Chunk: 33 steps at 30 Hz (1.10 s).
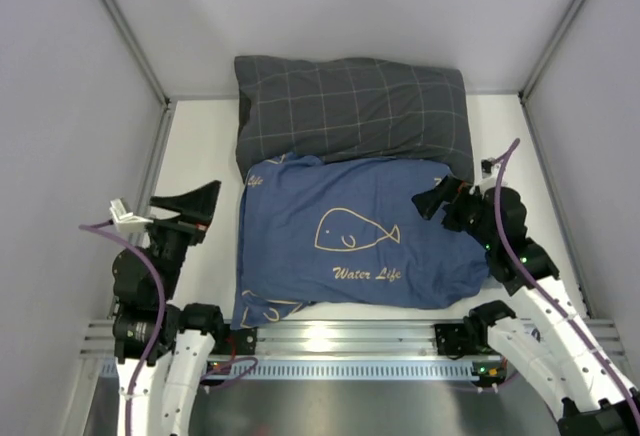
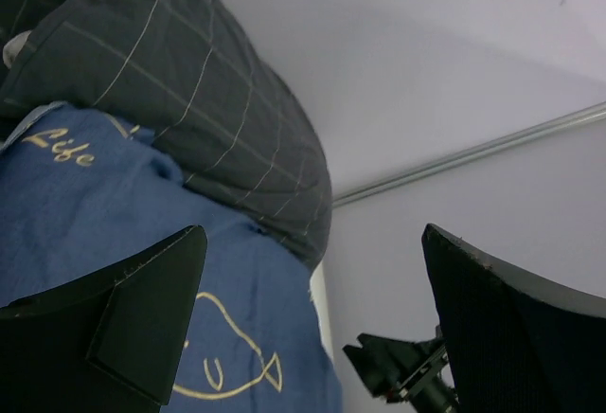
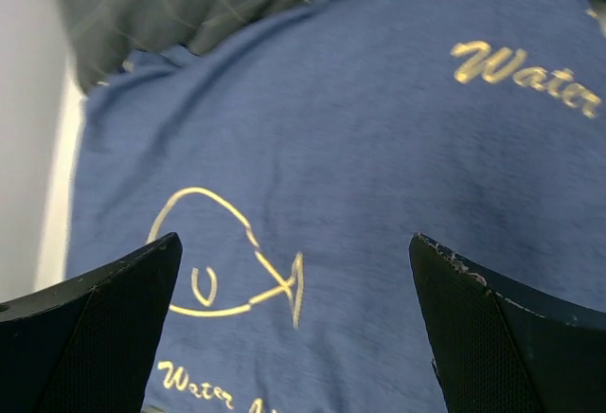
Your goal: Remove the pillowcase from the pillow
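Observation:
The blue pillowcase with its cream whale and "Water Life" print lies plump in the middle of the table. It also shows in the left wrist view and the right wrist view. The white pillow is hidden inside it. My left gripper is open and empty, just left of the case's left edge. My right gripper is open and empty at the case's right upper corner, its fingers spread over the cloth; I cannot tell if they touch it.
A dark grey checked pillow lies behind the blue one, partly under its far edge. Grey walls enclose the table left, right and back. A metal rail runs along the near edge.

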Available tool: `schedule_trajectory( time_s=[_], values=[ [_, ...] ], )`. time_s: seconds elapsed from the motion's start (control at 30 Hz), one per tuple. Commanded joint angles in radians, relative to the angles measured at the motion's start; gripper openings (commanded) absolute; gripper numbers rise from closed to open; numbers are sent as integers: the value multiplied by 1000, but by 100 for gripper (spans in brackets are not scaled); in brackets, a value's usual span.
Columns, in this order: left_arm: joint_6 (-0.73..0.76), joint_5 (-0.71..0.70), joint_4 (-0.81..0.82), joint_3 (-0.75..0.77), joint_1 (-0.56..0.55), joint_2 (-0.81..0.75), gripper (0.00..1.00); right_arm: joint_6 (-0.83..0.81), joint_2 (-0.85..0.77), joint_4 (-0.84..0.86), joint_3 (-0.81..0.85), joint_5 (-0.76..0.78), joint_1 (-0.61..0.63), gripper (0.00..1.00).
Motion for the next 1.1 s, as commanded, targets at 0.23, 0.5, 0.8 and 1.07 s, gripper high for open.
schedule_trajectory(
  time_s=[0.23, 0.5, 0.8, 1.07],
  values=[
    [153, 153, -241, 24, 7, 295, 99, -47, 272, -301, 179, 226, -66, 99],
    [203, 238, -116, 31, 7, 617, 99, -158, 511, -276, 320, 277, -95, 99],
    [324, 252, -63, 229, 7, 1036, 99, -281, 855, -241, 533, 203, -103, 99],
    [390, 167, -8, 356, -8, 1295, 99, -341, 1082, -238, 658, 122, -115, 99]
  ],
)
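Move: Some 20 cm ahead of the left hand, 4 cm to its right and nearly 30 cm below is the pillowcase's far left corner. For the right hand, the far right corner lies about 15 cm ahead, 8 cm to the right and 15 cm down. From that hand the fish print is roughly 12 cm left, 2 cm ahead and 16 cm below; the grey pillow's middle is 27 cm ahead, 11 cm left and 14 cm below. Swooping down some 23 cm and forward about 15 cm, the open left hand closes in on the pillowcase's far left corner, drifting slightly right while its fingers tip over steeply downward. The right hand first sinks and slides right, then reaches forward to the far right corner, tipping down and rolling its left side under by some 30 degrees, fingers wide open. ##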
